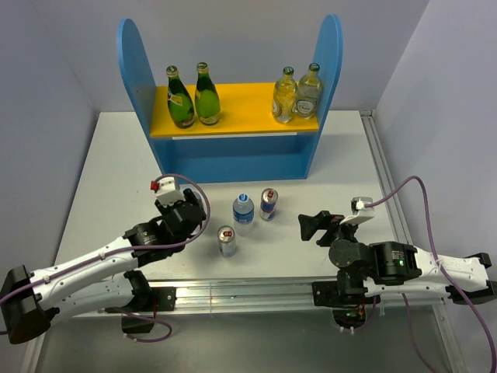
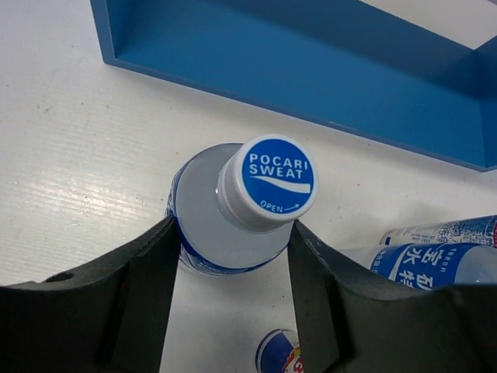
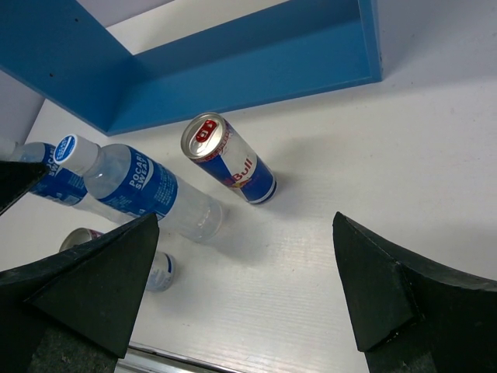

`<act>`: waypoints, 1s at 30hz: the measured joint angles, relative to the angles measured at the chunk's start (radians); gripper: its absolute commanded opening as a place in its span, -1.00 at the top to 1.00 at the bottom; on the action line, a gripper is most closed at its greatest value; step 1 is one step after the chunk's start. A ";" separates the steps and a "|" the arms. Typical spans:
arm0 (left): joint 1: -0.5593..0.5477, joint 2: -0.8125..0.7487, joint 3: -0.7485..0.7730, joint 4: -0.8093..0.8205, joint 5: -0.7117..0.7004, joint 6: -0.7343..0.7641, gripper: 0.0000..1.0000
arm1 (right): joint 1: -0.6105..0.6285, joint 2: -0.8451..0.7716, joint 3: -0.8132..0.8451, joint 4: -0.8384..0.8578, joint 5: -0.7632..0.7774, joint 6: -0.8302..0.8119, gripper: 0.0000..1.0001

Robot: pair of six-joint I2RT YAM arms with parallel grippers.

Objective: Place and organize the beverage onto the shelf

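Note:
The blue shelf [image 1: 233,159] stands at the back, with two dark green bottles [image 1: 180,99] [image 1: 206,97] on the left of its yellow board. A water bottle [image 1: 243,210] and two cans [image 1: 269,203] [image 1: 226,241] stand on the table in front. My left gripper [image 1: 184,208] is left of them; in the left wrist view, my left gripper [image 2: 233,227] has its fingers against both sides of a second blue-capped water bottle [image 2: 268,183], which stands upright. This bottle is hidden under the gripper in the top view. My right gripper [image 1: 311,225] is open and empty, right of the cans.
Two pale yellowish glass bottles [image 1: 285,96] [image 1: 309,92] stand on the right of the yellow board. The shelf's lower level [image 3: 233,70] shows bare blue. A metal rail [image 1: 248,291] runs along the table's near edge.

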 measured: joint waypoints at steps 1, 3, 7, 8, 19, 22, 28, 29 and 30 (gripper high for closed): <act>-0.010 0.008 0.002 0.000 -0.008 -0.006 -0.49 | 0.000 0.000 0.000 -0.001 0.000 0.000 -1.00; -0.025 0.019 0.003 -0.007 -0.014 -0.027 -0.87 | 0.000 -0.002 0.000 -0.001 0.000 0.000 -1.00; -0.046 0.076 0.003 -0.067 0.017 -0.085 -0.99 | 0.000 -0.005 0.000 -0.001 0.000 0.000 -1.00; -0.052 0.087 0.003 -0.082 0.019 -0.096 -0.99 | 0.000 -0.005 0.000 -0.001 0.000 0.000 -1.00; -0.115 0.119 -0.008 -0.129 -0.056 -0.178 -0.99 | 0.000 -0.006 0.000 -0.005 0.001 0.000 -1.00; -0.116 0.145 -0.014 -0.127 -0.102 -0.183 -0.99 | 0.000 -0.016 0.000 -0.005 0.001 0.000 -1.00; -0.117 0.216 -0.014 -0.084 -0.193 -0.197 -0.99 | 0.000 -0.029 0.000 -0.005 0.001 0.000 -1.00; -0.117 0.230 -0.014 -0.076 -0.208 -0.198 -0.99 | 0.000 -0.030 0.000 -0.005 0.001 0.000 -1.00; -0.117 0.240 -0.014 -0.069 -0.220 -0.196 -0.99 | 0.000 -0.031 0.000 -0.005 0.001 0.000 -1.00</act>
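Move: The left hand already has the upright Pocari Sweat bottle between its fingers near the top; the bottle's middle is straight below, about 5 cm down. The other Pocari bottle stands about 14 cm to the right, roughly level with it, and the silver can about 8 cm back and 9 cm right. From the right hand, the gripped bottle is some 33 cm left, 8 cm ahead and 10 cm lower. Left fingers open wide, freeing the bottle, as the hand sinks about 5 cm around it, easing back, then forward. ##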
